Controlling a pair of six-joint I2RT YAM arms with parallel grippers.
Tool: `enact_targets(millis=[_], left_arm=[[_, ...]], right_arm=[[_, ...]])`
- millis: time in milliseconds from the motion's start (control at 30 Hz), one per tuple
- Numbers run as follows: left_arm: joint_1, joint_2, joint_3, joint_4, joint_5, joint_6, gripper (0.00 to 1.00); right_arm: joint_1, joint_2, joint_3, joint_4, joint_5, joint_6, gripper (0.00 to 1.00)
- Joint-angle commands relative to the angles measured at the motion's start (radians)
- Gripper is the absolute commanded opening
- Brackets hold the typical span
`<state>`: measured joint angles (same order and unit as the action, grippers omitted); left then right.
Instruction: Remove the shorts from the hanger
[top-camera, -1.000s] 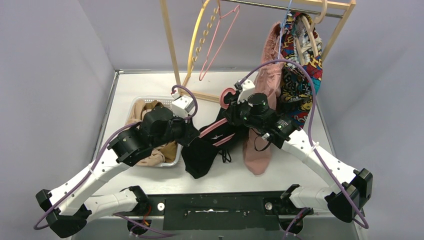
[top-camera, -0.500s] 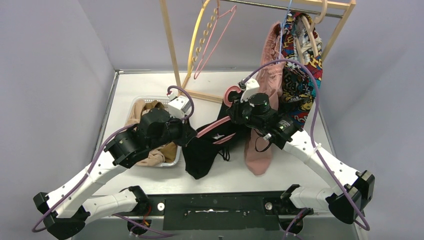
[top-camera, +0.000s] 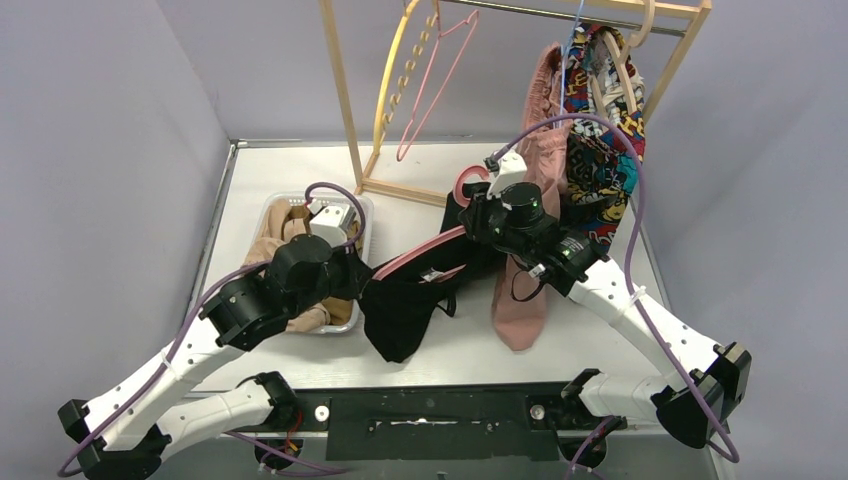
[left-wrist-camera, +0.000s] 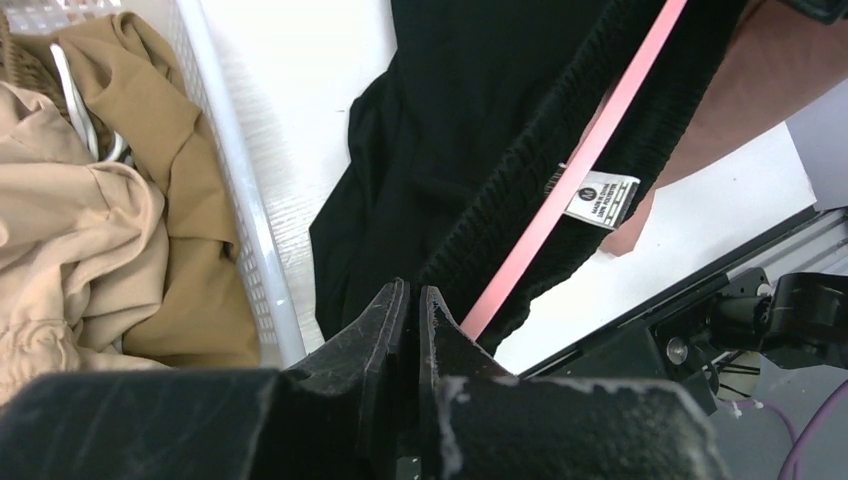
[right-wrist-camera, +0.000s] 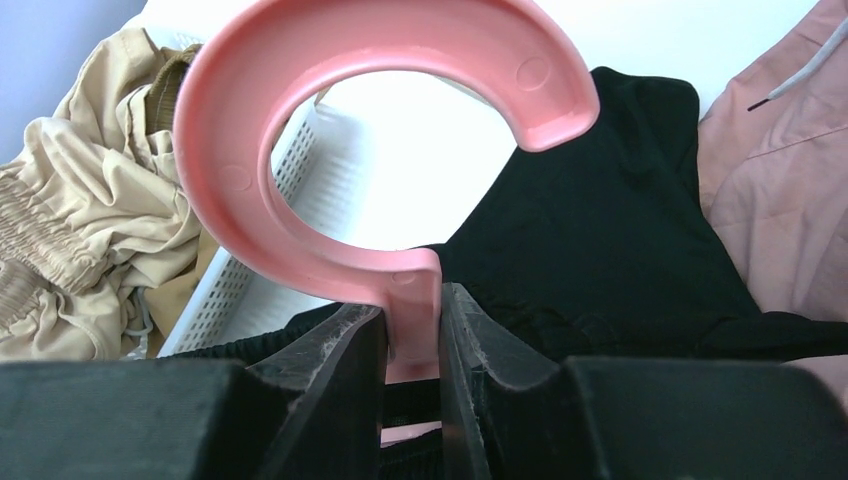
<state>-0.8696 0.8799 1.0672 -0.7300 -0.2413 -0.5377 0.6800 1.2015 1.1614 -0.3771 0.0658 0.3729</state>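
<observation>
Black shorts (top-camera: 405, 310) hang on a pink hanger (top-camera: 425, 250) over the table, their lower part lying on it. My right gripper (top-camera: 476, 210) is shut on the neck under the hanger's hook (right-wrist-camera: 220, 170), holding it up at the right. My left gripper (top-camera: 362, 283) is shut at the left end of the black shorts' ribbed waistband (left-wrist-camera: 500, 210), beside the hanger bar (left-wrist-camera: 616, 100). The bar runs inside the waistband. Dusty pink shorts (top-camera: 525, 290) hang from the rack behind my right arm. Beige shorts (left-wrist-camera: 70, 230) and olive-brown shorts (left-wrist-camera: 180, 130) lie in the basket.
A white perforated basket (top-camera: 280, 200) stands at the left, under my left arm. A wooden rack (top-camera: 340, 90) at the back carries a yellow hanger (top-camera: 390, 90), a pink wire hanger (top-camera: 430, 90) and a patterned garment (top-camera: 600, 170).
My left gripper has drawn back to the left toward the basket, dragging the black waistband with it. The right gripper with the hanger hook has shifted slightly right and back.
</observation>
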Motion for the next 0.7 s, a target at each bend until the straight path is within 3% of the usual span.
enact_targets(millis=[0, 267, 467, 667], left_arm=[[-0.005, -0.023, -0.045, -0.027, 0.012, -0.043, 0.0], [-0.004, -0.059, -0.068, 0.016, 0.013, -0.063, 0.0], [-0.003, -0.077, -0.02, 0.035, -0.015, -0.059, 0.38], [-0.003, -0.111, -0.008, -0.016, -0.099, -0.079, 0.45]], right_arm=[[-0.03, -0.037, 0.058, 0.121, 0.08, 0.078, 0.0], [-0.044, -0.032, 0.037, 0.127, 0.077, 0.147, 0.0], [-0.046, -0.001, 0.05, 0.108, 0.048, 0.146, 0.0], [-0.045, 0.018, 0.056, 0.092, -0.002, 0.108, 0.01]])
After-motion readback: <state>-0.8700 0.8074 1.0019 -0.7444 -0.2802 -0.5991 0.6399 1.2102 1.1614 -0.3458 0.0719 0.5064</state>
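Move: My left fingers are shut on the black shorts' waistband, with the pink hanger's left end only about 2 cm to their right, level with them. The middle of the shorts hangs some 14 cm to the right and 12 cm below; the basket is roughly 6 cm ahead, 15 cm left and 20 cm down. From my right hand, on the hanger's neck, the shorts are about 10 cm back, 10 cm left and 12 cm down. I draw the waistband down about 2 cm at the hanger's left end with my left hand, then open those fingers to nearly half and let go, rising about 1 cm and drifting 1 cm right. My right hand keeps its pinch on the neck, edges about 1.5 cm forward and tilts the hanger some 10 degrees, chiefly left side up. ##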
